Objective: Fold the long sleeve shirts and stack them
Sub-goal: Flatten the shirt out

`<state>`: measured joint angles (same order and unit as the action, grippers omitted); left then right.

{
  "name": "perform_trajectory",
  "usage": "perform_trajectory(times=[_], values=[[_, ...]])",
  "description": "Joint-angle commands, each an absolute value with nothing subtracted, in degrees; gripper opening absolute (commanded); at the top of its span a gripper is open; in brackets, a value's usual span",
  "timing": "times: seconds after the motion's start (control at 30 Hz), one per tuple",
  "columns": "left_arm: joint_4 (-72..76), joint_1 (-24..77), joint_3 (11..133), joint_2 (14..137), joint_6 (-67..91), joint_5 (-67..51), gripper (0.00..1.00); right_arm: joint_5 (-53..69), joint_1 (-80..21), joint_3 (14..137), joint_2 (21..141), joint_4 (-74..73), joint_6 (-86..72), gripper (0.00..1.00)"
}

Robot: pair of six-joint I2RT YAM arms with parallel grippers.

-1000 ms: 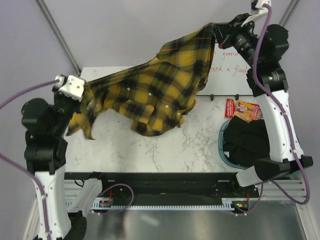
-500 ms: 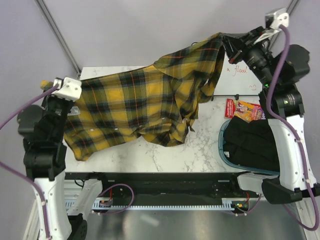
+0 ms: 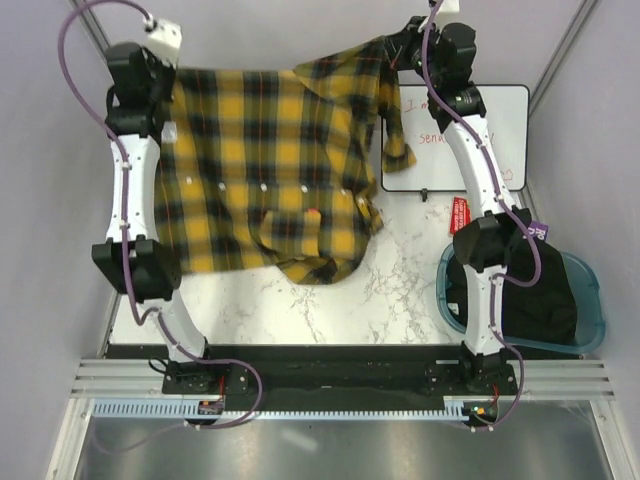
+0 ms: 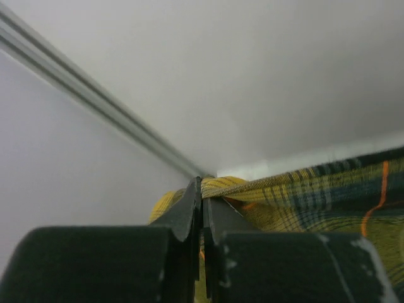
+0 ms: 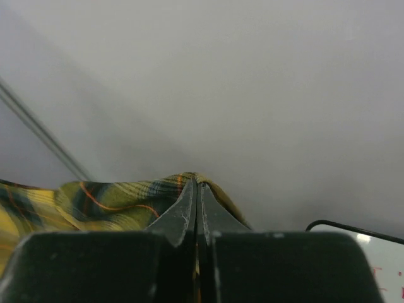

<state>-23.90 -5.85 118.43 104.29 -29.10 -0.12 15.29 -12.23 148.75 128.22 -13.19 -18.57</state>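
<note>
A yellow-and-black plaid long sleeve shirt [image 3: 265,165] hangs spread wide above the far part of the table, its lower hem bunched near the middle. My left gripper [image 3: 168,88] is shut on its upper left edge and my right gripper [image 3: 390,55] is shut on its upper right edge. One sleeve [image 3: 395,125] dangles below the right gripper. In the left wrist view the shut gripper [image 4: 202,189] pinches plaid cloth [image 4: 315,189]. In the right wrist view the gripper [image 5: 197,189] likewise pinches a fold of the shirt [image 5: 113,192].
A blue basket [image 3: 590,320] with dark clothes stands at the table's right edge. A whiteboard [image 3: 500,130] with red writing lies at the far right, a colourful packet [image 3: 462,215] beside it. White marble table [image 3: 400,290] shows below the shirt.
The left arm has stretched to the far side and the right arm has come lower, both still holding the shirt. The cloth went from bunched and slanting to stretched flat between the two grippers.
</note>
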Motion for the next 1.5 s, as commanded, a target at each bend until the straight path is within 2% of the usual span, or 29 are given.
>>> perform_trajectory(times=[0.0, 0.07, 0.13, 0.23, 0.33, 0.37, 0.4, 0.47, 0.5, 0.63, 0.67, 0.7, 0.77, 0.8, 0.87, 1.07, 1.1, 1.17, 1.27, 1.3, 1.37, 1.4, 1.47], values=[[-14.42, -6.59, 149.7, 107.31, -21.63, -0.44, 0.02, 4.5, -12.04, 136.96, 108.66, 13.5, -18.82, 0.0], [-10.83, -7.64, 149.6, 103.82, -20.05, -0.26, 0.02, 2.12, -10.99, 140.93, 105.74, 12.93, -18.54, 0.0], [-3.1, -10.96, 139.79, 98.64, -16.45, -2.18, 0.02, 2.98, -8.37, 144.57, 105.3, 12.74, -22.23, 0.0], [5.61, -15.71, 122.04, 87.22, -15.2, -8.66, 0.02, 6.14, -8.0, 142.4, 101.7, 13.89, -19.17, 0.0], [5.45, -18.1, 105.95, 79.21, -19.94, -15.01, 0.02, 14.65, -8.0, 127.75, 94.77, 12.57, -16.63, 0.0], [6.58, -18.71, 100.69, 74.4, -21.52, -16.68, 0.02, 18.51, -8.0, 117.61, 90.66, 11.96, -15.92, 0.0], [7.98, -20.29, 89.76, 72.18, -23.45, -21.92, 0.02, 20.81, -7.91, 112.46, 88.61, 11.43, -15.39, 0.0], [6.69, -21.62, 80.64, 67.61, -27.31, -28.88, 0.02, 25.28, -8.0, 98.18, 82.92, 7.75, -11.44, 0.0], [6.16, -21.71, 71.89, 63.24, -31.42, -32.14, 0.02, 26.1, -8.0, 93.56, 80.97, 6.52, -10.12, 0.0], [-6.02, -21.8, 53.65, 50.47, -44.45, -38.67, 0.02, 29.27, -8.0, 71.69, 72.0, -6.63, -0.36, 0.0], [-10.15, -21.8, 50.74, 48.19, -48.3, -39.54, 0.02, 29.7, -7.91, 69.37, 68.85, -9.46, 6.35, 0.0], [-13.33, -21.8, 45.49, 45.47, -56.69, -39.99, 0.02, 31.36, -8.0, 67.17, 67.25, -12.28, 9.37, 0.0], [-19.82, -21.88, 39.41, 38.0, -60.98, -38.5, 0.02, 30.41, -8.0, 60.69, 63.13, -16.51, 13.16, 0.0], [-23.17, -21.88, 34.33, 35.79, -67.96, -38.24, 0.02, 31.28, -8.0, 59.17, 62.06, -18.44, 15.1, 0.0], [-24.95, -21.88, 27.55, 29.72, -69.79, -36.49, 0.02, 32.87, -8.26, 55.05, 60.57, -23.54, 18.35, 0.0], [-37.07, -21.8, 23.29, 30.4, -75.3, -28.84, 0.02, 34.72, -10.81, 48.78, 62.4, -38.56, 32.06, 0.0], [-44.14, -21.88, 23.81, 30.93, -77.5, -27.44, 0.02, 35.15, -11.59, 49.04, 62.92, -44.76, 36.17, 0.03], [-51.12, -21.97, 26.52, 31.72, -82.24, -27.51, 0.08, 36.82, -12.3, 50.97, 63.37, -51.55, 41.37, 0.12], [-64.4, -21.97, 32.49, 33.83, -85.77, -32.5, 0.36, 37.79, -14.23, 53.43, 61.53, -60.45, 47.71, 0.36], [-65.82, -21.97, 34.17, 34.88, -85.35, -33.74, 0.52, 37.1, -15.2, 54.31, 61.0, -61.69, 48.33, 0.56], [-71.0, -21.97, 40.47, 37.69, -84.64, -38.03, 0.57, 36.13, -15.64, 57.91, 60.56, -61.87, 48.25, 0.83], [-72.06, -21.97, 42.78, 41.53, -83.51, -39.54, 0.65, 35.95, -15.64, 59.4, 60.9, -61.44, 48.34, 0.89], [-72.6, -21.97, 48.76, 45.42, -78.87, -43.66, 0.66, 35.86, -15.73, 64.49, 63.97, -60.39, 46.5, 0.92]])
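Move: Behind and far below lie the landing places for the held plaid shirt: for the left hand about 36 cm back, 8 cm right and 37 cm down; for the right hand roughly 40 cm back, 4 cm right and 42 cm down. The shirt's hanging bunch is some 31 cm back and 14 cm left of the right hand. From that hand the whiteboard lies about 8 cm back and 14 cm right, the teal basket 43 cm back and 28 cm right, both some 42 cm lower. Whipping the still-pinched shirt up and back, both hands rise some 25 cm with fingers tilting up, then sweep down nearly 60 cm towards the table's near side, ending about 40 cm farther back. The fingers tip downward, the left hand turning clockwise, the right counter-clockwise and rolling left side down; low over the table both open, let go and begin to lift. ##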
